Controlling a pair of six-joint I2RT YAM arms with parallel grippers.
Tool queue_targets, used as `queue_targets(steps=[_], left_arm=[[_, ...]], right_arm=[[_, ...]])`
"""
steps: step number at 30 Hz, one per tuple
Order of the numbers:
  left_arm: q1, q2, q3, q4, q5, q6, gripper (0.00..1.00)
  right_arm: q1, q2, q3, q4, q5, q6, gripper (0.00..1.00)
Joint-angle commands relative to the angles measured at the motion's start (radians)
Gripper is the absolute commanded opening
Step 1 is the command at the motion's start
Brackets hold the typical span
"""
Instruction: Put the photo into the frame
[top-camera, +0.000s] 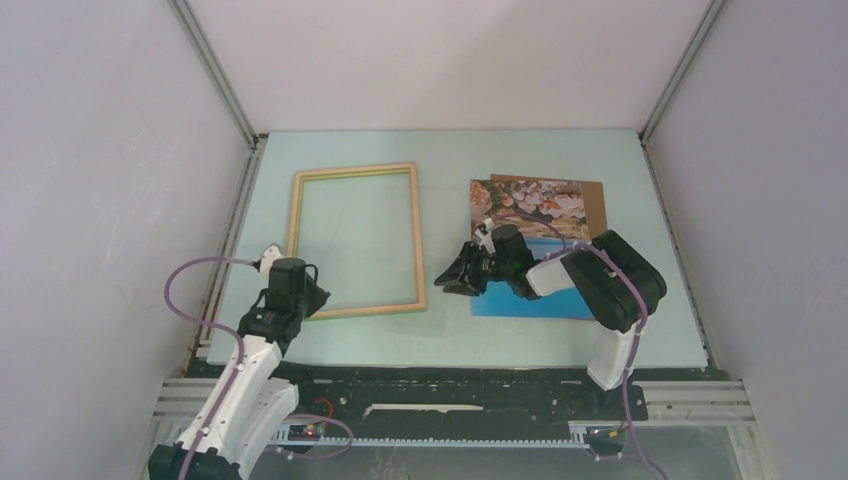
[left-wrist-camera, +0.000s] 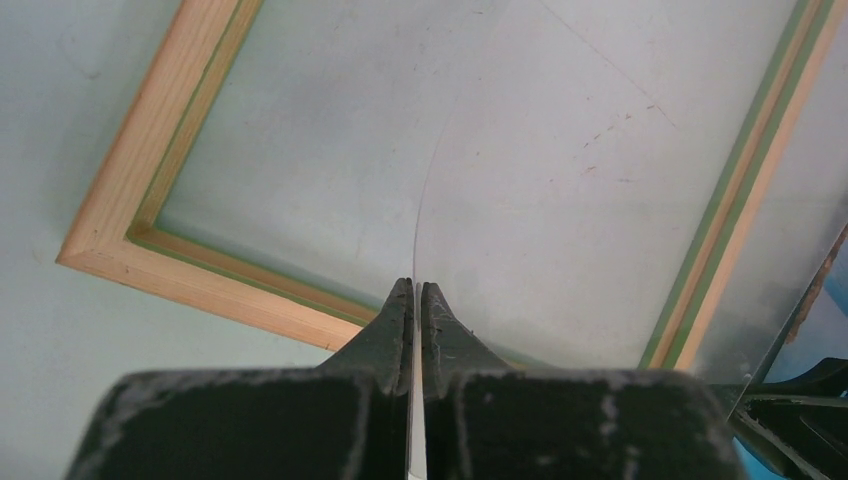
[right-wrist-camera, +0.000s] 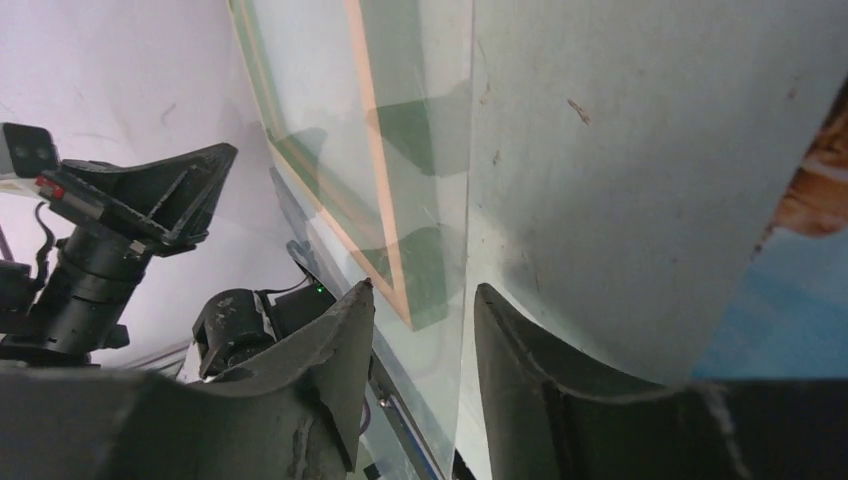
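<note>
The frame (top-camera: 355, 240), pale wood face up, lies flat on the left of the table; one corner (left-wrist-camera: 200, 290) shows in the left wrist view. The photo (top-camera: 530, 205) of rocks and blue water lies to the right, partly under my right arm. My left gripper (top-camera: 300, 295) sits at the frame's near-left corner. Its jaws (left-wrist-camera: 416, 285) are shut on the edge of a thin clear sheet (left-wrist-camera: 415, 230) slanting over the frame. My right gripper (right-wrist-camera: 425, 290) is open between frame and photo, with the clear sheet's edge (right-wrist-camera: 468, 200) in the gap, touching neither finger.
A plain brown board (top-camera: 595, 200) lies under the photo's far right corner. Grey enclosure walls close off the left, right and back of the pale green table (top-camera: 450, 160). The black base rail (top-camera: 450, 400) runs along the near edge.
</note>
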Motion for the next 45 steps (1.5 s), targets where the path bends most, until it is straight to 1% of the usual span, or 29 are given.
queue_targets(steps=[1,4,5,7,10,11,13,14,15,17,19,21,22,24,26,29,32,33,34,38,42,45], left_arm=[[0.010,-0.039,-0.044,0.027,-0.027,-0.028,0.00],[0.009,-0.050,-0.053,0.030,-0.013,-0.033,0.00],[0.010,-0.051,-0.051,0.030,-0.006,-0.029,0.05],[0.010,-0.054,-0.045,0.015,0.005,-0.022,0.26],[0.008,-0.067,-0.021,-0.034,0.009,-0.024,0.66],[0.008,-0.069,-0.016,-0.036,0.019,-0.034,0.75],[0.010,-0.059,0.039,-0.080,0.013,-0.045,0.86],[0.010,-0.048,0.082,-0.112,-0.022,-0.041,0.94],[0.011,-0.031,0.125,-0.148,-0.058,-0.030,0.99],[0.020,0.009,0.212,-0.176,-0.125,0.008,1.00],[0.064,0.066,0.284,-0.170,-0.128,0.045,1.00],[0.136,0.155,0.349,-0.145,-0.049,0.082,1.00],[0.195,0.191,0.372,-0.124,-0.004,0.093,1.00],[0.268,0.263,0.408,-0.063,0.071,0.121,1.00],[0.325,0.339,0.443,-0.006,0.103,0.142,1.00],[0.387,0.478,0.506,0.057,0.109,0.168,1.00],[0.453,0.621,0.566,0.104,0.252,0.134,1.00],[0.462,0.665,0.585,0.122,0.266,0.137,1.00],[0.463,0.706,0.606,0.126,0.244,0.147,1.00],[0.476,0.857,0.673,0.166,0.260,0.169,1.00],[0.477,1.000,0.717,0.208,0.397,0.195,1.00],[0.482,1.024,0.700,0.237,0.423,0.194,1.00]], right_arm=[[0.002,0.009,0.000,0.185,0.005,0.049,0.45],[-0.005,0.042,0.014,0.256,-0.007,0.070,0.33],[-0.010,0.068,0.022,0.272,-0.013,0.074,0.29],[-0.016,0.107,0.040,0.312,-0.024,0.077,0.19],[-0.029,0.163,0.087,0.309,-0.055,0.035,0.00],[-0.033,0.174,0.101,0.307,-0.068,0.015,0.00],[-0.041,0.179,0.123,0.301,-0.090,-0.029,0.00],[-0.046,0.178,0.135,0.282,-0.098,-0.052,0.00],[-0.048,0.181,0.156,0.251,-0.105,-0.083,0.00],[-0.053,0.201,0.208,0.203,-0.120,-0.126,0.00],[-0.058,0.234,0.256,0.225,-0.156,-0.138,0.00],[-0.065,0.263,0.291,0.246,-0.180,-0.144,0.00],[-0.068,0.274,0.307,0.266,-0.195,-0.151,0.00],[-0.070,0.284,0.334,0.272,-0.214,-0.175,0.00],[-0.069,0.284,0.349,0.273,-0.229,-0.218,0.00],[-0.073,0.297,0.374,0.281,-0.251,-0.224,0.00],[-0.075,0.307,0.388,0.289,-0.267,-0.219,0.00],[-0.077,0.308,0.389,0.282,-0.265,-0.221,0.00],[-0.080,0.312,0.391,0.281,-0.269,-0.216,0.00],[-0.085,0.360,0.410,0.345,-0.316,-0.153,0.00],[-0.085,0.375,0.421,0.367,-0.336,-0.115,0.00],[-0.084,0.380,0.423,0.404,-0.351,-0.066,0.00]])
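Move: The left hand's shut fingers hold the near left part of the clear sheet. From this hand, the frame's left bar has its middle about 13 cm ahead, 9 cm left and 6 cm below; the frame's middle is 13 cm ahead and 8 cm right. The right hand's half-open fingers straddle the sheet's near right corner. From there, the frame's right bar is about 11 cm ahead and 7 cm left, the photo 9 cm ahead and 25 cm right, both some 5 cm lower. The right fingers shut on the clear sheet's right edge and pinch it while the left fingers open wide and let go. Holding on, the right hand carries that edge about 8 cm forward and 4 cm left to the frame's right bar, tips lifting and swinging counter-clockwise. The left hand draws back slightly, arcs up, forward and left, then sinks beside the frame's left bar, some 17 cm farther out. ##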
